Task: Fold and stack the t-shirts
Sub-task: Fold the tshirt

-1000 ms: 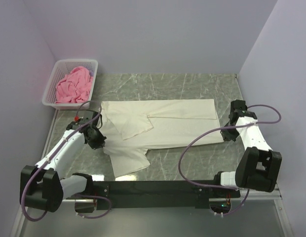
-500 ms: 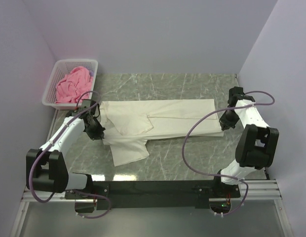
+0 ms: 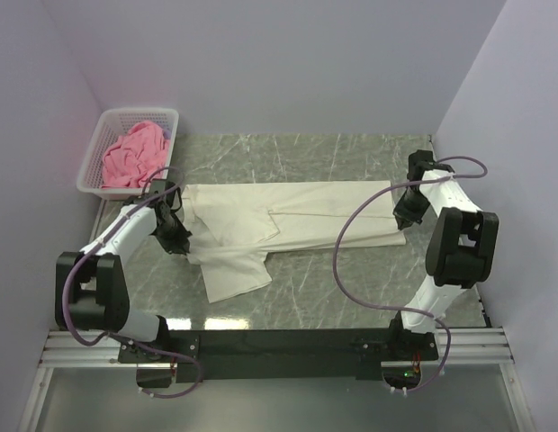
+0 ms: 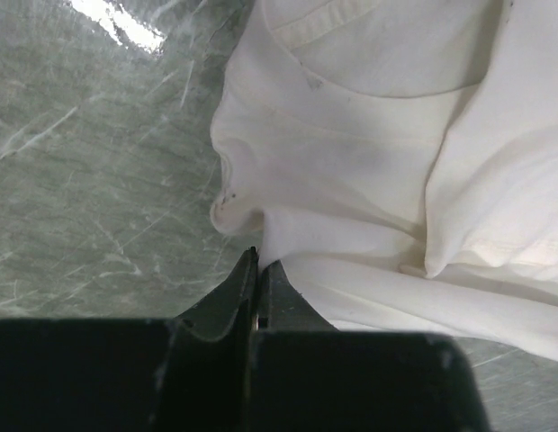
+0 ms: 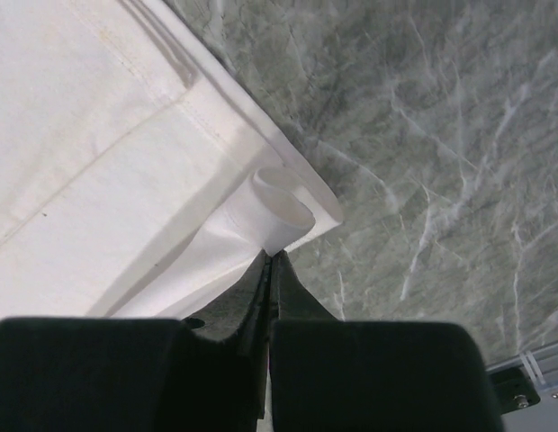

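Observation:
The cream-white t-shirt point(image 3: 297, 223) lies spread lengthwise across the green marble table, partly folded, with one sleeve hanging toward the near edge. My left gripper point(image 3: 177, 241) is shut on the shirt's left edge near the collar; the pinched fabric point(image 4: 288, 236) rises from between the fingers point(image 4: 232, 290). My right gripper point(image 3: 404, 216) is shut on the shirt's right hem corner, where the cloth point(image 5: 279, 211) curls into a loop above the fingers point(image 5: 301, 292). The pink t-shirt point(image 3: 132, 156) lies crumpled in the basket.
The white lattice basket point(image 3: 96, 150) stands at the back left corner by the left wall. Purple walls close in the table on three sides. Bare marble point(image 3: 351, 288) shows in front of and behind the shirt.
Both grippers have moved away from me toward the back, dragging the near edge of the cream-white shirt with them; the shirt's body is now narrower from front to back.

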Controlling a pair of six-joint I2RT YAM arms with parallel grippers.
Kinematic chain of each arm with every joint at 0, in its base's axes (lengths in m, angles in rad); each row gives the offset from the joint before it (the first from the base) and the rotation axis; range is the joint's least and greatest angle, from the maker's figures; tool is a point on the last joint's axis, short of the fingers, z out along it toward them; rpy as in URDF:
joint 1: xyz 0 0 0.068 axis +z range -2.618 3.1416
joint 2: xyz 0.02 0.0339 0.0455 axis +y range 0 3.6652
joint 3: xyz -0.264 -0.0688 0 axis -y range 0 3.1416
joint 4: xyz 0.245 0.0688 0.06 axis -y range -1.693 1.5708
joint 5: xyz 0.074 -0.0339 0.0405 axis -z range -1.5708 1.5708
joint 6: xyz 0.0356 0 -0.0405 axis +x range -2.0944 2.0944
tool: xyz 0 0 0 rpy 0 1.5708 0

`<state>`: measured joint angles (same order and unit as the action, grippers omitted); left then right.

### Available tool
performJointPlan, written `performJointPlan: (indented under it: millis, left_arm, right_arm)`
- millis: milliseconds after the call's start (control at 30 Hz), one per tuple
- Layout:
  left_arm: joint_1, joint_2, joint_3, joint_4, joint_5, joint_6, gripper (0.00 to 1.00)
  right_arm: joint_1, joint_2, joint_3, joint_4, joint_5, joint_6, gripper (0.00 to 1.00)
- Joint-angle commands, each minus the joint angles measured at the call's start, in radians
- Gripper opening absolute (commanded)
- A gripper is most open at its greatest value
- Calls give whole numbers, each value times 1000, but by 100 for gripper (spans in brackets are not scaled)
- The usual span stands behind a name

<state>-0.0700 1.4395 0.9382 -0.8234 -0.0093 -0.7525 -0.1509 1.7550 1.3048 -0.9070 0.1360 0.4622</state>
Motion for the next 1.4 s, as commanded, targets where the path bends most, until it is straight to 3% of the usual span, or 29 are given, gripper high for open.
performJointPlan:
  millis: [0,300,633,833,1067,1167,1267,1367]
  left_arm:
    - [21,18,56,13,-61,38,1]
    - [22,71,76,38,-63,39,1]
    - [22,75,73,59,-72,27,3]
    - [21,81,85,78,-66,28,14]
    - [21,-14,114,89,-67,50,64]
    - [19,-89,87,73,-63,50,86]
    - [9,-171,16,49,-44,38,93]
    - [-25,-254,-80,35,-29,9,91]
  right_arm:
    - [-4,27,50,39,63,-16,0]
    - [-3,83,62,65,60,-13,0]
    - [-3,133,114,79,27,0,10]
    - [-1,158,171,97,-30,21,31]
    - [59,49,157,174,-97,26,59]
    - [144,-35,94,229,-133,3,64]
    - [284,-110,18,267,-173,-5,64]
    - [432,-181,-85,344,-254,36,63]
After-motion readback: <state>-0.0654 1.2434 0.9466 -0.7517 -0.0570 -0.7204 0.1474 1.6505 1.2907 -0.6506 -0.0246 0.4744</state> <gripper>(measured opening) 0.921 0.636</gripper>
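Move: Both my hands still pinch the t-shirt's near side, part-folded forward. The laying spot is about 2 cm ahead and 1 cm below my left hand; my right hand's is 1 cm ahead and 3 cm below. From my left hand, the near sleeve lies some 7 cm back and 12 cm right, the folded-in far sleeve 6 cm ahead and 12 cm right. The shirt's near right corner is about 3 cm right and 2 cm back of my right hand. I ease my left hand roughly 2 cm forward onto the shirt while my right lowers its edge, then both sets of fingers open and let go of the cloth. My left hand rises some 6 cm, drawing back slightly at the end; my right slides about 7 cm forward as it opens, then lifts and swings left over the shirt towards its middle, both wrists tipping the fingers forward. ##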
